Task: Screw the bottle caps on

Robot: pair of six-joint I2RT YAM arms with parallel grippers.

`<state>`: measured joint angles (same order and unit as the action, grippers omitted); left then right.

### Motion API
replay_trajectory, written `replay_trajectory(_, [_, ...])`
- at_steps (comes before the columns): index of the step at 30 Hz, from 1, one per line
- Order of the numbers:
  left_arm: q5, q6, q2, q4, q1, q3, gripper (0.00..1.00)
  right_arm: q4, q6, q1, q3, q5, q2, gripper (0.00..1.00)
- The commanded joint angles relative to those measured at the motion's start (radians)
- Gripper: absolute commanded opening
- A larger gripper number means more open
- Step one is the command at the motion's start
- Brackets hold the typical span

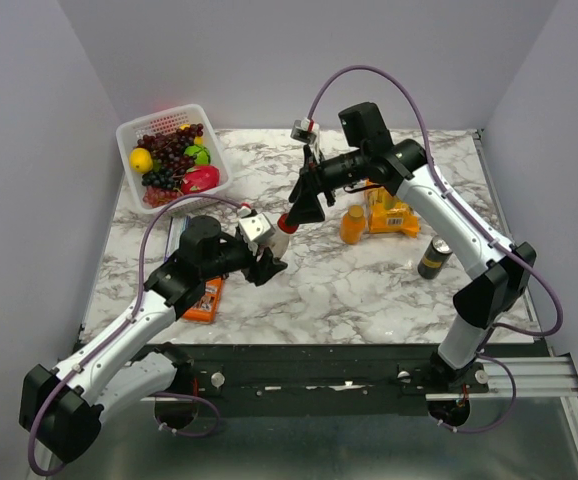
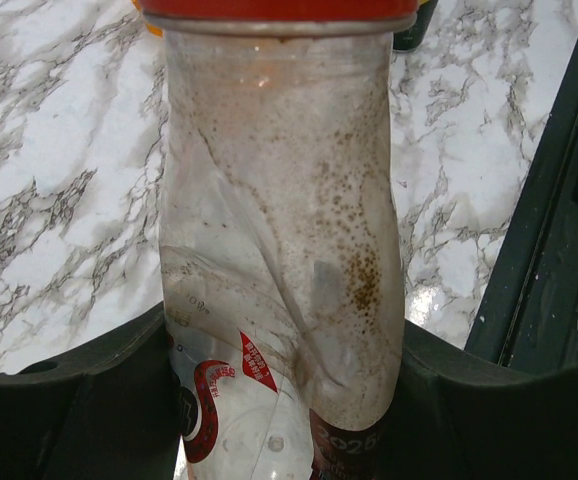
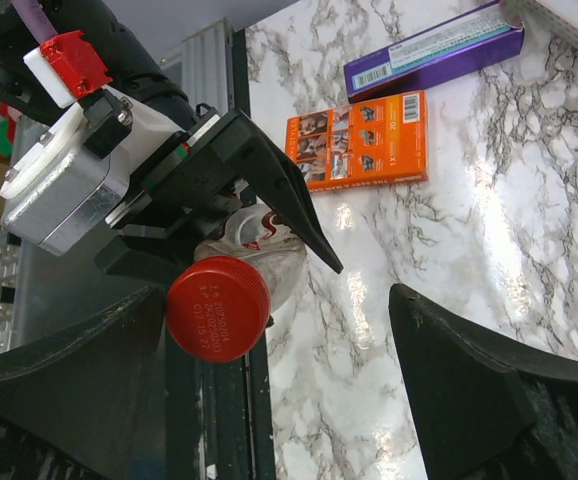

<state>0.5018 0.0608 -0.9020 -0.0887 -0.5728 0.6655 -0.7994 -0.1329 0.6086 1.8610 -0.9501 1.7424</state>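
Note:
My left gripper [image 1: 266, 248] is shut on the clear bottle [image 2: 279, 230], which has reddish-brown specks inside, and holds it tilted above the table. The red cap [image 3: 218, 308] sits on its neck and also shows in the top view [image 1: 283, 222]. My right gripper [image 3: 279, 390] is open, its fingers either side of the cap. The cap is close to the left finger [image 3: 69, 390] and apart from the right finger [image 3: 489, 400]. The orange bottle [image 1: 353, 225] stands on the table behind; I cannot tell its cap from its body.
An orange carton [image 1: 390, 214] stands beside the orange bottle, and a black can [image 1: 432, 257] to the right. A white fruit basket [image 1: 127, 135] is at the back left. An orange box [image 3: 359, 140] and a purple box [image 3: 429, 48] lie at the left.

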Motion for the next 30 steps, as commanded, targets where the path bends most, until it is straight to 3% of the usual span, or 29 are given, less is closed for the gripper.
replay_trajectory(1, [0.041, -0.042, -0.006, 0.063, 0.004, 0.048, 0.0, 0.031, 0.003, 0.002, 0.012, -0.032, 0.017, 0.99])
replay_trajectory(7, [0.047, -0.056, -0.028, 0.084, 0.011, 0.059, 0.0, 0.072, 0.03, 0.013, -0.023, -0.07, 0.017, 0.99])
replay_trajectory(10, [0.053, -0.084, -0.035, 0.105, 0.013, 0.06, 0.0, 0.088, 0.038, 0.019, -0.026, -0.061, 0.023, 0.92])
replay_trajectory(11, [0.053, -0.087, -0.037, 0.113, 0.013, 0.062, 0.0, 0.089, 0.041, 0.02, -0.025, -0.052, 0.028, 0.89])
replay_trajectory(14, [0.055, -0.098, -0.041, 0.128, 0.014, 0.062, 0.0, 0.094, 0.035, 0.019, -0.016, -0.039, 0.039, 0.66])
replay_trajectory(15, [0.055, -0.099, -0.046, 0.13, 0.016, 0.062, 0.0, 0.097, 0.033, 0.019, -0.013, -0.038, 0.04, 0.54])
replay_trajectory(16, [0.052, -0.098, -0.048, 0.132, 0.017, 0.059, 0.13, 0.097, 0.029, 0.02, -0.002, -0.033, 0.04, 0.48])
replay_trajectory(18, [-0.001, -0.098, -0.048, 0.127, 0.019, 0.048, 0.52, 0.054, -0.026, 0.019, 0.018, 0.008, 0.043, 0.37])
replay_trajectory(19, [-0.031, -0.093, -0.044, 0.121, 0.022, 0.043, 0.81, 0.03, -0.058, 0.02, 0.033, 0.034, 0.043, 0.35])
replay_trajectory(20, [-0.055, -0.079, -0.041, 0.101, 0.024, 0.039, 0.97, 0.007, -0.092, 0.019, 0.049, 0.092, 0.04, 0.34])
replay_trajectory(25, [-0.256, -0.058, -0.037, 0.007, 0.059, -0.023, 0.99, -0.064, -0.339, 0.017, -0.028, 0.31, -0.024, 0.33])
replay_trajectory(30, [-0.262, -0.041, -0.035, -0.062, 0.135, -0.049, 0.99, -0.046, -0.46, 0.008, -0.176, 0.425, -0.026, 0.29])
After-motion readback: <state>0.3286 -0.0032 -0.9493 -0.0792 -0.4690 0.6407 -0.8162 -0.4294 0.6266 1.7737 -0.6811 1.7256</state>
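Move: The red cap, on the bottle the left hand still holds, lies about 2 cm back and 2 cm left of the open right hand, 1 cm lower. The orange bottle stands some 13 cm right of the right hand, 4 cm farther out, about 17 cm below. From the left hand the cap is roughly 6 cm ahead, 4 cm right and 5 cm up; the orange box lies about 14 cm left, 4 cm back, 15 cm down. Right fingers pinch the cap, left opens and withdraws forward-left, then right lowers the bottle about 5 cm, moving forward. ##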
